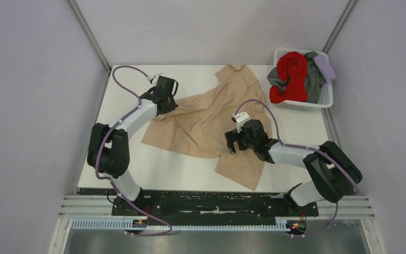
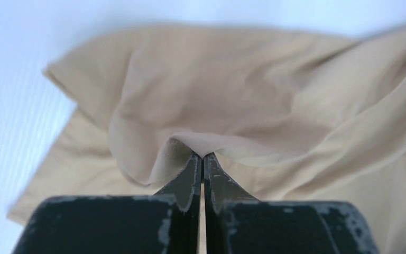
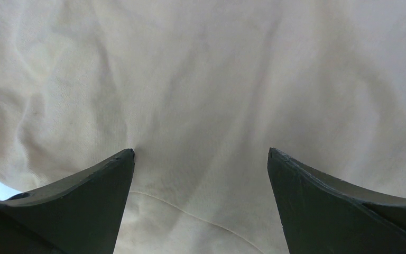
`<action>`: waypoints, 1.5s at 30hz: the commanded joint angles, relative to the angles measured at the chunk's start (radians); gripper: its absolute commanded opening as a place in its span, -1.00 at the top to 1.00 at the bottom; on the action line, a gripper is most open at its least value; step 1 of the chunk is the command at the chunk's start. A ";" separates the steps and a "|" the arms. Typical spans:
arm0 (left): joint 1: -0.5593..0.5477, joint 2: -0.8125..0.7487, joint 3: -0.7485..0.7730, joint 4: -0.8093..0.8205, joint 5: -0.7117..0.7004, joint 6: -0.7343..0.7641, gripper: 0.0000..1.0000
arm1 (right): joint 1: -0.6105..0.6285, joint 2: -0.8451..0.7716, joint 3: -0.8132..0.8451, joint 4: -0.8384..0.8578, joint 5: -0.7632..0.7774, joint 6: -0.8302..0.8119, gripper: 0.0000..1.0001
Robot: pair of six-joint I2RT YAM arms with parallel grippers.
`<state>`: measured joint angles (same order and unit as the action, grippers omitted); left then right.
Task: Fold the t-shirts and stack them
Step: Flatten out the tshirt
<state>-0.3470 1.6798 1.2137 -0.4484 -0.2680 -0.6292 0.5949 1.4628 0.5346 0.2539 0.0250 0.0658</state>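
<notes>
A tan t-shirt (image 1: 211,119) lies rumpled and spread across the middle of the white table. My left gripper (image 1: 165,101) is at the shirt's left edge and is shut on a raised fold of the tan cloth (image 2: 201,143). My right gripper (image 1: 233,142) is open, low over the shirt's lower right part; its fingertips (image 3: 124,159) press on the tan cloth (image 3: 201,95) with nothing between them. Red (image 1: 291,74), grey (image 1: 313,82) and pale lavender (image 1: 325,67) shirts lie heaped in the basket.
A white lattice basket (image 1: 317,101) stands at the table's back right corner. Bare white table (image 1: 132,79) shows left of and behind the left gripper and along the front edge (image 1: 180,174). Grey walls enclose the table on three sides.
</notes>
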 commanded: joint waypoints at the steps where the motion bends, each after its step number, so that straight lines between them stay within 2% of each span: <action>1: 0.035 0.100 0.155 0.066 -0.113 0.088 0.96 | 0.005 0.006 -0.017 0.037 0.024 -0.025 -0.97; 10: 0.128 0.417 0.521 0.070 -0.105 0.263 0.96 | 0.005 0.008 -0.039 0.076 0.023 -0.042 -0.97; 14: 0.157 0.569 0.726 0.010 -0.103 0.318 0.96 | 0.004 0.013 -0.051 0.099 0.014 -0.052 -0.97; 20: 0.220 0.758 0.978 -0.065 -0.117 0.327 0.96 | 0.003 0.028 -0.048 0.113 -0.007 -0.057 -0.97; 26: 0.287 0.840 1.097 -0.048 -0.095 0.315 0.90 | 0.003 0.047 -0.046 0.118 -0.001 -0.057 -0.97; 29: 0.301 0.869 1.140 -0.010 -0.086 0.337 0.70 | 0.003 0.046 -0.047 0.117 -0.005 -0.057 -0.97; 31: 0.306 0.888 1.188 -0.010 -0.097 0.358 0.35 | 0.003 0.039 -0.050 0.117 -0.001 -0.057 -0.97; 33: 0.305 0.892 1.224 -0.012 -0.135 0.374 0.19 | 0.003 0.025 -0.051 0.114 0.000 -0.057 -0.97; 34: 0.306 0.886 1.240 -0.019 -0.149 0.378 -0.04 | 0.004 0.014 -0.052 0.114 0.001 -0.057 -0.97; 35: 0.307 0.871 1.245 -0.028 -0.152 0.374 -0.67 | 0.003 0.006 -0.054 0.116 0.000 -0.057 -0.97; 36: 0.306 0.846 1.240 -0.034 -0.144 0.367 -0.98 | 0.003 -0.007 -0.058 0.118 -0.001 -0.054 -0.97; 40: 0.304 0.696 1.124 -0.080 -0.029 0.279 -0.99 | 0.003 -0.062 -0.067 0.119 -0.001 -0.031 -0.97; 45: 0.304 0.401 0.730 -0.100 0.139 0.072 -0.99 | 0.003 -0.135 -0.065 0.107 0.021 0.007 -0.97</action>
<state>-0.0372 2.3535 2.1548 -0.5282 -0.2749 -0.3679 0.5949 1.3956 0.4706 0.3428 0.0303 0.0341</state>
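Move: The left hand already pinches the folded-over edge of the beige shirt, raised some 9 cm. The bare table spot for it lies about 24 cm ahead and 14 cm to the left, 9 cm below. The shirt's near-left corner is about 10 cm back and 18 cm left of this hand, and the far sleeve some 29 cm ahead and 31 cm right. From the right hand the bare spot is about 38 cm ahead and 43 cm left, 2 cm below. Still pinching the shirt's edge, the left hand sweeps it quickly forward, then bends left and dips towards the table's far-left part, about 25 cm out and 15 cm left, rolling its left side up some 15 degrees. There its fingers open wide and let go, and the hand starts drawing back and rising. The open right hand stays over the shirt's near part, seeming to bear down lightly before rising 2–3 cm. ##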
